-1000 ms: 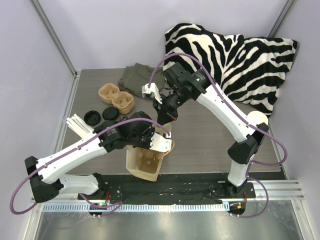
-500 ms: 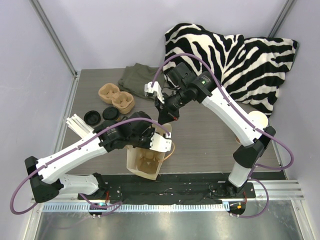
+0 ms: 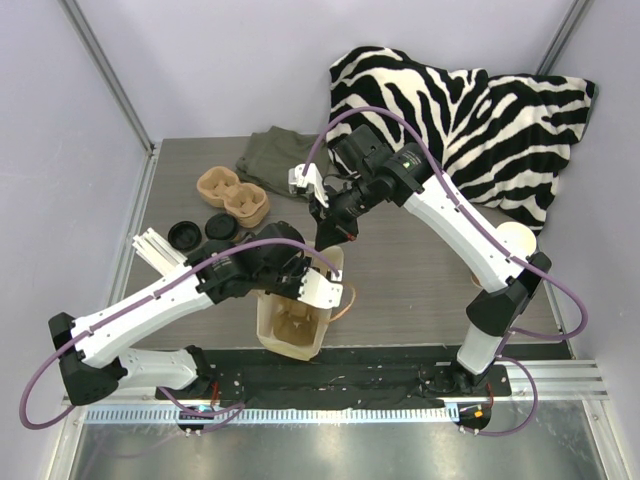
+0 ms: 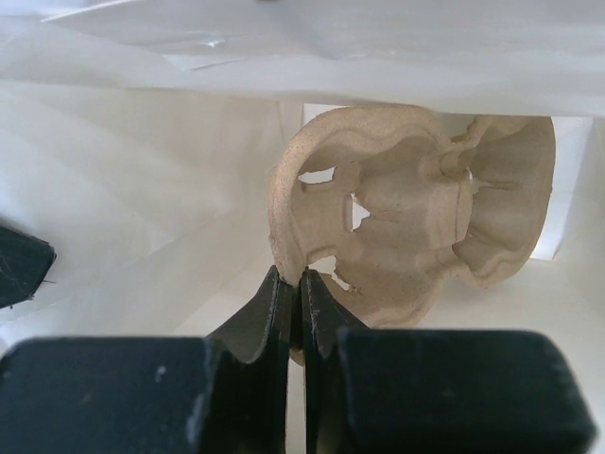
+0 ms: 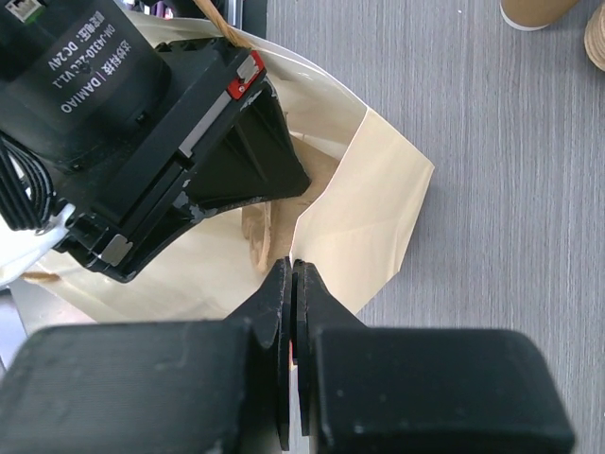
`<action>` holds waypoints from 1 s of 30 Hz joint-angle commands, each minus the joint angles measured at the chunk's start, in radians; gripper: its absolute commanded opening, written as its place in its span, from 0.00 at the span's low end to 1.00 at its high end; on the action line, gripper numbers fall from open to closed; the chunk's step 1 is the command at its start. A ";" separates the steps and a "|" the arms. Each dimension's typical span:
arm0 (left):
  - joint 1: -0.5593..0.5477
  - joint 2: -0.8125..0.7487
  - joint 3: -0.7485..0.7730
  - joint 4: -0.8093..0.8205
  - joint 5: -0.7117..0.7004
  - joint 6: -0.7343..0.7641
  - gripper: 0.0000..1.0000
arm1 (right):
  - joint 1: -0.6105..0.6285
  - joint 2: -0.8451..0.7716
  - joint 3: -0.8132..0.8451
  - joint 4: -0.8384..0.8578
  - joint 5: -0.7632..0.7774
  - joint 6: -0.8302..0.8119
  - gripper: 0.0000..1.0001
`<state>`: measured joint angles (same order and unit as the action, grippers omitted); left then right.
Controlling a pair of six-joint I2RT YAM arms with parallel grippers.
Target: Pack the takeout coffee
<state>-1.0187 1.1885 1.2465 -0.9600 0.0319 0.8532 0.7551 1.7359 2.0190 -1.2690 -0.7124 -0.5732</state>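
A white paper bag (image 3: 290,345) stands open at the near middle of the table. My left gripper (image 4: 301,274) reaches into it, shut on the rim of a pulp cup carrier (image 4: 416,218); in the top view it (image 3: 300,290) is at the bag's mouth. My right gripper (image 5: 291,265) is shut on the bag's rim (image 5: 369,218), above the bag in the top view (image 3: 328,245). A brown paper cup (image 5: 534,9) shows only in part on the table beyond the bag. I cannot tell whether it is the single coffee cup. The top view shows it at the left, under a black lid.
A second pulp carrier (image 3: 232,195) and two black lids (image 3: 183,235) lie at the back left, with white slats (image 3: 155,250) beside them. A green cloth (image 3: 275,160) and a zebra pillow (image 3: 460,120) lie at the back.
My right gripper has risen slightly and drawn the bag's rim up. The bag stands a little more upright. My left arm has hardly moved.
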 commanded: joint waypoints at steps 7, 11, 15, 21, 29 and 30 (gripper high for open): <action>0.020 0.003 0.008 0.032 0.048 0.015 0.11 | 0.001 -0.029 0.024 0.040 -0.021 -0.007 0.01; 0.022 0.003 0.005 0.047 0.040 0.014 0.13 | 0.003 -0.029 0.029 0.037 -0.022 -0.008 0.01; 0.023 -0.001 0.005 0.063 0.028 0.014 0.27 | 0.003 -0.027 0.029 0.037 -0.024 -0.010 0.01; 0.025 -0.021 0.028 0.069 0.014 0.007 0.52 | 0.003 -0.027 0.024 0.037 -0.019 -0.017 0.01; 0.025 -0.069 0.074 0.087 0.037 -0.016 0.56 | 0.003 -0.026 0.024 0.039 -0.006 -0.034 0.01; 0.023 -0.072 0.082 0.087 0.033 -0.017 0.55 | 0.001 -0.026 0.024 0.040 -0.004 -0.034 0.01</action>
<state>-0.9989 1.1595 1.2716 -0.9230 0.0498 0.8619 0.7551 1.7359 2.0186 -1.2572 -0.7113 -0.5846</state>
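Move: The cup carrier is already inside the paper bag, its front rim pinched by the left fingers; its middle lies roughly 8 cm back of that hand, 1 cm to its right and 3 cm below. The bag's middle is about 5 cm back, in line sideways and 1 cm below. The lidded coffee cup stands 12 cm ahead, 19 cm to the left and 5 cm below. From the right hand, the carrier is some 12 cm back, 6 cm left and 12 cm below. The cup carrier's rim is let go inside the bag: after a near-still hold the left fingers open to just over half, easing forward less than a centimetre, and then the hand lifts about 2.5 cm, away from the carrier, with hardly any tilt. The right hand stays in place, shut, and keeps its pinch on the bag's rim. ##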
